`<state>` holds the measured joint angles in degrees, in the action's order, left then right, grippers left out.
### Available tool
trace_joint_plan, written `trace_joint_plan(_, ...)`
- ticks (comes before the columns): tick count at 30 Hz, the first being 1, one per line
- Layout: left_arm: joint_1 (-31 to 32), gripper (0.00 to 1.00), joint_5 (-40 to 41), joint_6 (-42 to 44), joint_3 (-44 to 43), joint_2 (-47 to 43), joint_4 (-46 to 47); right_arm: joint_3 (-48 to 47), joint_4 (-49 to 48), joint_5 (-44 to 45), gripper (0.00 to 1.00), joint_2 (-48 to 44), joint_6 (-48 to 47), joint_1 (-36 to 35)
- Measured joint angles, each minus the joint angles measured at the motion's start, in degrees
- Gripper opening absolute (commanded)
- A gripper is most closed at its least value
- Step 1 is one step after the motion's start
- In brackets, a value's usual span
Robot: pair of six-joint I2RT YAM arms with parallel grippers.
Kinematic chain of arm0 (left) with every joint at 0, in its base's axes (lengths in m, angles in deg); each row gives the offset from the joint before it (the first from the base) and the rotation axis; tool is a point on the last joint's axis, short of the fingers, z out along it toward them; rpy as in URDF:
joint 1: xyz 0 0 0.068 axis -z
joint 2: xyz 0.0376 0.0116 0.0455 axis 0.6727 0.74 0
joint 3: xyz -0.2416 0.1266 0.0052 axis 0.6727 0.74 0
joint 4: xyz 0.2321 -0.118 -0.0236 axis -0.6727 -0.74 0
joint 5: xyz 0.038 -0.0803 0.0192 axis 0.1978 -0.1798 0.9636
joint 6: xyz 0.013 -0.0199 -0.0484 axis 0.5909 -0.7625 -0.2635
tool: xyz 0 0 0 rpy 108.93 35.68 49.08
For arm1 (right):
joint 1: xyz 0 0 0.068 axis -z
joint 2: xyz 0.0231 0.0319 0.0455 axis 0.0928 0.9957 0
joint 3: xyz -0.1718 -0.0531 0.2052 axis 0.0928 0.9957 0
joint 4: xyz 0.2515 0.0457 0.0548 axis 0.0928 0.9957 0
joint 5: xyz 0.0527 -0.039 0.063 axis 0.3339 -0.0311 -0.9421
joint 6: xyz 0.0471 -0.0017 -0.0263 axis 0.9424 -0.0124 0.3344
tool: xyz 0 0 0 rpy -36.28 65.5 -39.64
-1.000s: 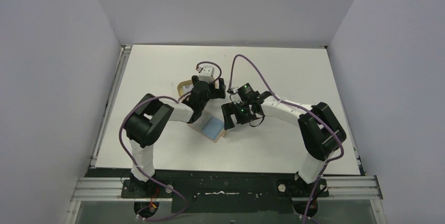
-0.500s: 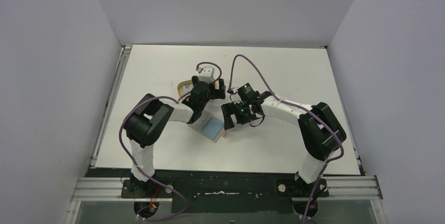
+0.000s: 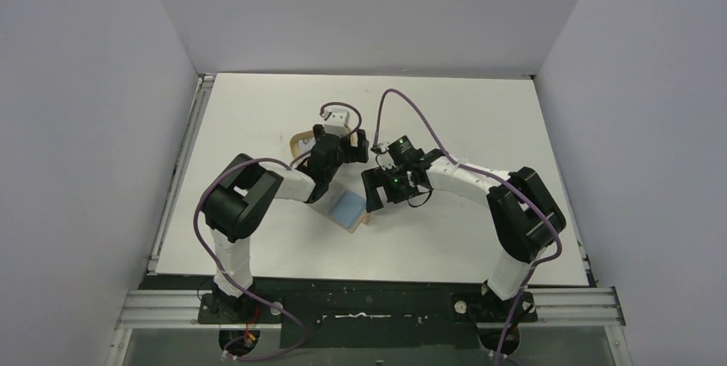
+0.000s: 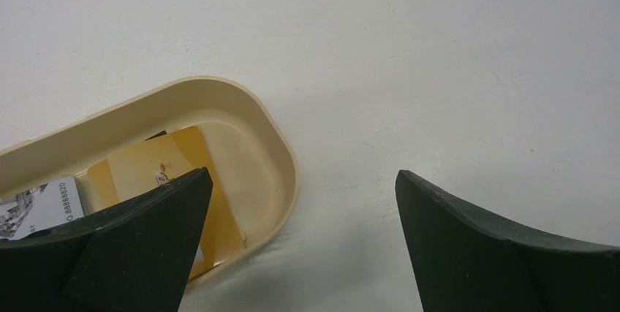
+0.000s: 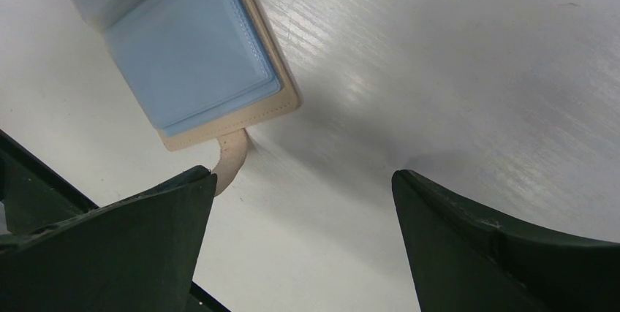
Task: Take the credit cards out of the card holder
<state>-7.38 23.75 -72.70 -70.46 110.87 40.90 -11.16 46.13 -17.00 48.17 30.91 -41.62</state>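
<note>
The card holder (image 3: 350,210) lies open on the white table between the two grippers. Its tan edge (image 5: 245,113) and snap tab (image 5: 232,153) show in the right wrist view. A light blue stitched panel (image 5: 190,49) covers one half of its inside. I cannot tell a credit card from the pocket there. My right gripper (image 5: 303,172) hovers open just right of the holder, its left finger beside the tab and nothing between the fingers. My left gripper (image 4: 301,173) is open and empty, behind the holder by the end of the oval tray.
The cream oval tray (image 4: 286,158) holds a yellow card (image 4: 168,158) and a white printed card (image 4: 44,206). In the top view the tray (image 3: 300,139) sits left of the left gripper (image 3: 341,140). Grey walls enclose the table on three sides.
</note>
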Motion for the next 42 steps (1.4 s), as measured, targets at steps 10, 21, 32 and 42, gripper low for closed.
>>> trace_joint_plan(10,-0.07,0.97,0.72,1.40,7.13,-12.09,1.81,0.35,-0.17,2.01,0.97,-0.96,0.13,-0.31)
trace_joint_plan(21,-0.76,0.97,3.98,4.20,12.37,-30.62,0.28,0.79,-0.37,5.25,0.90,-2.54,0.24,-4.96)
trace_joint_plan(32,-1.92,0.97,8.37,1.90,16.48,-48.85,-24.94,-0.85,-0.26,6.10,0.79,-1.27,3.21,-8.46)
trace_joint_plan(42,-5.84,0.97,3.54,-5.29,21.97,-53.42,-44.13,-5.86,0.61,7.37,0.46,6.32,4.70,-12.76)
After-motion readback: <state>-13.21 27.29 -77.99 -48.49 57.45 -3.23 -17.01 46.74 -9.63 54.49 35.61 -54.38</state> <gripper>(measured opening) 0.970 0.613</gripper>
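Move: The open card holder's middle lies about 10 cm left, 2 cm back and 3 cm below the right hand; its clasp strap, at the near right end, is roughly 4 cm left and 5 cm back of that hand. From the left hand, the holder is some 17 cm back, 2 cm left and 7 cm down, while the tray's middle sits about 8 cm left and 3 cm ahead, 6 cm below. Lift the open left gripper clear beside the tray, about 17 cm up, carrying it back and left, then sink again off the card holder's left side, some 15 cm back and 15 cm left of the start, tipping the fingers down. Slide the right gripper about 6 cm left and a little back, dipping last, and narrow its fingers to about 60% open around the strap. ##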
